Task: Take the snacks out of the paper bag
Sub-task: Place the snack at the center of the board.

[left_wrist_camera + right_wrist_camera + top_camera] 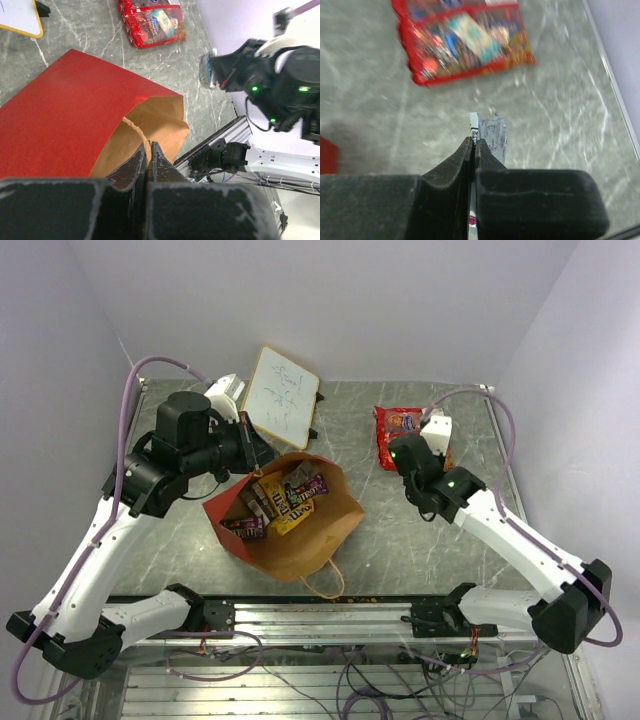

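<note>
The paper bag [300,540] lies tilted on the table, red outside, its brown mouth facing up. Several small snacks [280,498] in yellow and dark brown lie inside it. My left gripper [262,452] is shut on the bag's far handle; the left wrist view shows the fingertips [156,152] pinching the kraft loop. A large red candy bag [398,433] lies flat on the table to the right. My right gripper [474,142] hovers just beside it, shut on a small silver packet [494,134]. In the top view its fingertips are hidden under the wrist.
A white whiteboard [282,395] leans at the back, just behind the left gripper. The bag's other tan loop handle [325,580] lies toward the metal rail [330,612] at the near edge. Walls close the table in at back and sides.
</note>
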Robot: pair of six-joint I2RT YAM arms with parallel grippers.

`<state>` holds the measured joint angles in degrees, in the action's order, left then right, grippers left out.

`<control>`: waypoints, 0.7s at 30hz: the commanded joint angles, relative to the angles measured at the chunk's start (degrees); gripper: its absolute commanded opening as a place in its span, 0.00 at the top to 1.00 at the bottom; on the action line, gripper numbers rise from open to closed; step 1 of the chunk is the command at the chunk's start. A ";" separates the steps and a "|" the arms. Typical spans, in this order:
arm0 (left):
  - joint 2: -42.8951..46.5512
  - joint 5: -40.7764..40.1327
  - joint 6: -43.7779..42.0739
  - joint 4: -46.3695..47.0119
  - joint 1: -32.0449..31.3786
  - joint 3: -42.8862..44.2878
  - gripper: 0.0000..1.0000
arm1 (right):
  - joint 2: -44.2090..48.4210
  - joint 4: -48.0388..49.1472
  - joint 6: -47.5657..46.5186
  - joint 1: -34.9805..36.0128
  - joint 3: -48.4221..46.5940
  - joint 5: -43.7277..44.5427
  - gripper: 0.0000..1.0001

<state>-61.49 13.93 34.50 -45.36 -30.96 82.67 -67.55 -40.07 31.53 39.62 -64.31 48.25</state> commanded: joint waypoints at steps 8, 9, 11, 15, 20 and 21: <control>-0.73 1.22 0.30 -0.39 -0.30 3.06 0.93 | -3.31 -4.63 8.23 -21.20 13.59 -4.68 1.00; -0.75 1.33 0.30 -0.61 -0.32 3.17 0.93 | -4.06 -4.08 7.44 -23.72 13.82 -5.08 1.00; -0.83 1.46 0.30 -0.97 -0.33 3.28 0.93 | -6.33 -2.64 6.35 -29.14 13.79 -7.17 1.00; -0.83 2.22 0.47 -1.21 -0.31 3.37 0.93 | -12.30 2.59 6.23 -35.44 12.09 -12.74 1.00; -1.22 4.21 0.93 -0.88 -0.33 3.41 0.93 | -23.10 6.79 10.56 -38.53 3.38 -20.19 0.93; -1.12 4.44 1.12 -0.69 -0.33 3.38 0.93 | -24.65 7.76 10.44 -38.60 0.61 -22.21 0.89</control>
<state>-62.65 15.40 34.79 -46.52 -30.96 83.96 -87.39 -38.52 39.16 2.07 -55.42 33.06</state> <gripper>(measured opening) 0.074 0.061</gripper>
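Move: The right gripper already holds the small grey snack packet, about 22 cm above the table; its drop spot is bare table some 16 cm to its right, hardly farther out. The red snack bag lies about 19 cm ahead of the right gripper and 6 cm to its right, the open paper bag roughly 28 cm to its left and 5 cm nearer the base. For the left gripper, still pinching the paper bag's handle, that spot is about 45 cm right and 7 cm ahead. Swing the right gripper away from the paper bag, down about 17 cm and right some 16 cm, towards the bare table nearer than the red snack bag and to its right. Drift slightly back on the way and come forward again at the end, tipping the fingers some 25 degrees further down while turning them clockwise about 30. Keep the grey packet pinched until low, then just start to part the fingers. ##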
